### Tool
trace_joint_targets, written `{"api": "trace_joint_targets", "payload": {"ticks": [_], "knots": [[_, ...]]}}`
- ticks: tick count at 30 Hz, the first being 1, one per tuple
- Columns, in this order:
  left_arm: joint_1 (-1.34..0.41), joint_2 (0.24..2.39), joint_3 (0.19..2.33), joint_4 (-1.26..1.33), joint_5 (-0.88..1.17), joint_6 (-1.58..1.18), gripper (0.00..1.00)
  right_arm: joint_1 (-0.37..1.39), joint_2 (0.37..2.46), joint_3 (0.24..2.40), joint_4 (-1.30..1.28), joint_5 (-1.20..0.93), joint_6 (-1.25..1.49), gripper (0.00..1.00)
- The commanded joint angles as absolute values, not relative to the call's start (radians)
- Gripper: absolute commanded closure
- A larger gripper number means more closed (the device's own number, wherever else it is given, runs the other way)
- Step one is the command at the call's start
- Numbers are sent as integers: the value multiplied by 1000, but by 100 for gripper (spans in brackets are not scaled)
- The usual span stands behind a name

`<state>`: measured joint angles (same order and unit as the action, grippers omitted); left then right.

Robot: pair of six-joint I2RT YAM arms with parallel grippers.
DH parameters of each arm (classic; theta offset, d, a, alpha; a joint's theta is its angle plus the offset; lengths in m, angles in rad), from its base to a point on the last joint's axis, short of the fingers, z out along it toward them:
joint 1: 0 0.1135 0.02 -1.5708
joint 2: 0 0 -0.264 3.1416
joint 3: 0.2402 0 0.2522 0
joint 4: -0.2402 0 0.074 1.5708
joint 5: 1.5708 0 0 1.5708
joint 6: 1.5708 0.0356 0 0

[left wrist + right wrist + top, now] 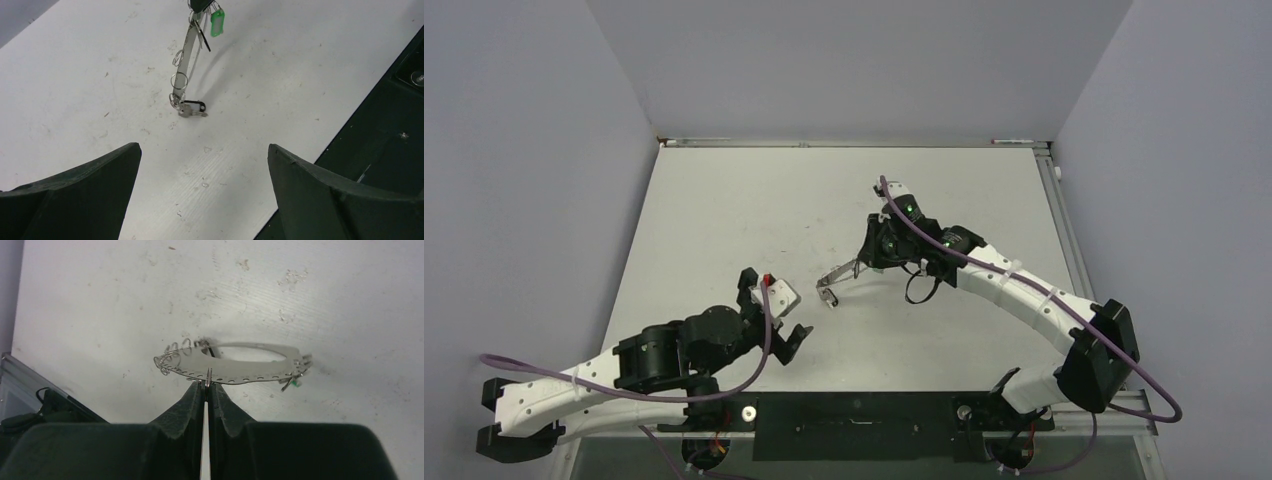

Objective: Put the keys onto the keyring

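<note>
The keyring is a flat silvery perforated oval band carrying several small split rings and a green tag. My right gripper is shut on its near edge, on a thin ring there, and holds it above the table. In the top view the right gripper holds the keyring slanting down to the left. Its low end carries a small silvery key with a black tag, touching the table. My left gripper is open and empty, a short way to the left of that key.
The white table is scuffed. A black rail runs along its near edge between the arm bases and shows at the right of the left wrist view. Grey walls close in the left, back and right sides.
</note>
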<state>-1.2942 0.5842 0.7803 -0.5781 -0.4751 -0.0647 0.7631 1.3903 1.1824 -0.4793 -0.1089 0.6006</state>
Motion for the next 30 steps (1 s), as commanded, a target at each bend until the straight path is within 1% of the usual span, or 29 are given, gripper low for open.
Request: {"api": "trace_joint_targets", "payload": {"ticks": [1, 3, 7, 9, 12, 16, 20, 21, 22, 23, 24, 25, 26, 30], "knots": [[-1298, 540, 758, -600, -490, -119, 4, 752, 1393, 1133, -473, -26, 669, 95], [-1296, 524, 754, -591, -475, -129, 4, 750, 1367, 1109, -480, -9, 684, 95], [-1281, 506, 742, -578, -446, -158, 4, 705, 1336, 1051, -448, 127, 707, 95], [-1271, 508, 742, -577, -420, -153, 4, 639, 1358, 1018, -405, 97, 733, 95], [-1265, 522, 745, -577, -407, -152, 4, 550, 1447, 1011, -369, 32, 752, 95], [-1241, 533, 745, -572, -390, -161, 4, 456, 1585, 1055, -338, -50, 740, 95], [-1178, 538, 732, -544, -308, -158, 4, 403, 1688, 1113, -315, -85, 715, 94], [-1164, 543, 732, -542, -296, -158, 4, 392, 1710, 1133, -319, -99, 704, 87], [-1150, 548, 732, -540, -286, -158, 4, 378, 1729, 1148, -315, -124, 689, 74], [-1138, 550, 731, -535, -275, -158, 4, 371, 1745, 1165, -312, -150, 672, 51], [-1123, 551, 726, -528, -261, -159, 4, 364, 1747, 1174, -308, -157, 663, 35], [-1102, 551, 720, -519, -241, -159, 4, 359, 1743, 1181, -304, -158, 652, 23], [-1086, 549, 714, -515, -222, -160, 4, 356, 1733, 1185, -300, -157, 642, 20], [-1052, 537, 705, -504, -206, -167, 4, 353, 1659, 1194, -303, -113, 564, 18]]}}
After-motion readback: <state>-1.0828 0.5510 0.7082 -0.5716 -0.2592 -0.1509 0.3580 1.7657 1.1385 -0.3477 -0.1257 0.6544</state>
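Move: The keyring plate is still pinched in the right hand, its middle about 2 cm back, 2 cm left and 3 cm below the finger pads. The bare table spot it is bound for lies some 8 cm ahead, 7 cm right and 17 cm below. The black-tagged key hangs roughly 6 cm back, 7 cm left and 7 cm down; the green tag 2 cm back, 3 cm right, 4 cm down. From the empty left hand that spot is about 16 cm ahead, 22 cm right and 20 cm below. The keyring plate is carried down about 15 cm to the table by the right hand, which first sinks and slides right, then sweeps forward and right, some 12 cm forward and 11 cm right in all, turning nearly 30 degrees clockwise and tipping down. Low over the table the fingers open wide, let go and start to rise. The empty, open left hand sinks about 3 cm. ##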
